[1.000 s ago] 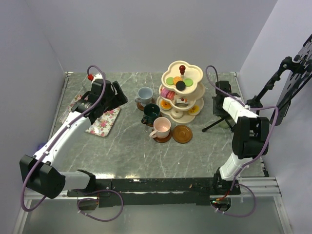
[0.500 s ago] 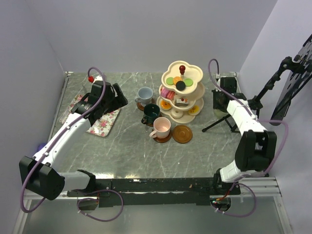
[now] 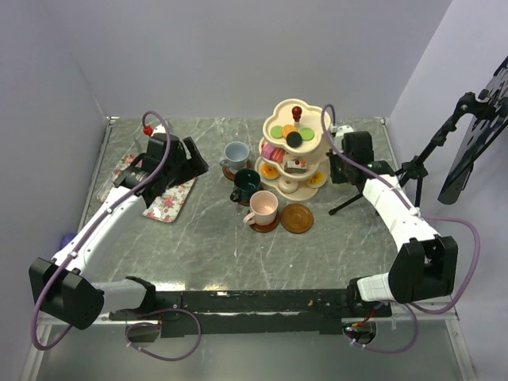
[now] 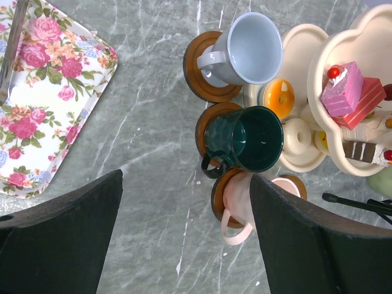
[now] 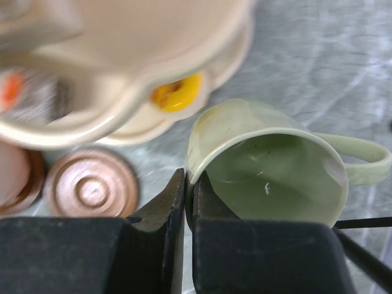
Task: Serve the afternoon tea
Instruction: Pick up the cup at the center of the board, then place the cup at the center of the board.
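My right gripper is shut on the rim of the light green mug, one finger inside and one outside, and holds it tilted just right of the cream three-tier stand. An empty brown saucer lies to the lower left of that mug. Small cakes sit on the tiers. Left of the stand, the grey-blue mug, dark green mug and pink mug each rest on a saucer. My left gripper hangs open above bare table, between the mugs and the tray.
The floral tray lies at the left with thin metal tongs on it. A black tripod stands on the table's right side, close to my right arm. Walls close in the back and both sides.
My right arm has swung left from the back right corner to the stand, its jaws still shut on the light green mug. The left arm has barely moved.
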`<state>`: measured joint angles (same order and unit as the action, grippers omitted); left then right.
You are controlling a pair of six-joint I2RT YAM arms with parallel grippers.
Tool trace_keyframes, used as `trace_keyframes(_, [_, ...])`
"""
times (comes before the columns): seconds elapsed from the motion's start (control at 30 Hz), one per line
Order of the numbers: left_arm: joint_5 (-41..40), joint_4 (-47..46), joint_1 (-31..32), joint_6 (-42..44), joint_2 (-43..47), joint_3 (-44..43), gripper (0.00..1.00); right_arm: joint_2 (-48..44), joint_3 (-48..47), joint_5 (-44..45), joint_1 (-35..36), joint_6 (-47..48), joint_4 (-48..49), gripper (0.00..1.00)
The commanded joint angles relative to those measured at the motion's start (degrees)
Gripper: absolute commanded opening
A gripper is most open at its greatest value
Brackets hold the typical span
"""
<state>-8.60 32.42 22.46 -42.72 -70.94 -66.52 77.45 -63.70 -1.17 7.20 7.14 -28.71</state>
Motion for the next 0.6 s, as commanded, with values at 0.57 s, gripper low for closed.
trace_keyframes(0.57, [1.0, -2.5, -0.2, 5.5, 4.4, 0.7, 0.88, -17.2, 3.1, -0.8, 19.8, -6.3, -16.3, 0.00])
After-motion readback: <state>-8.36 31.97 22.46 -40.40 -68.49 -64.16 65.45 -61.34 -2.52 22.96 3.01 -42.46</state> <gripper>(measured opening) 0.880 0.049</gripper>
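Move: The green cup is already pinched at its rim by the right hand and bound for the empty coaster, some 12 cm to that hand's left, 5 cm back and 16 cm below. The tiered stand rises about 12 cm left and 8 cm ahead; the pink cup is about 10 cm left of the coaster and level with it. From the left hand, the coaster lies roughly 30 cm to the right, 7 cm back and 22 cm below. The green cup, still held by its rim in the shut fingers, is carried by the right hand some 9 cm back and 8 cm to the left, clear of the table, past the near right side of the tiered stand towards the empty coaster. The hand rises slightly, about 1 cm, and the wrist turns about 15 degrees counter-clockwise. ##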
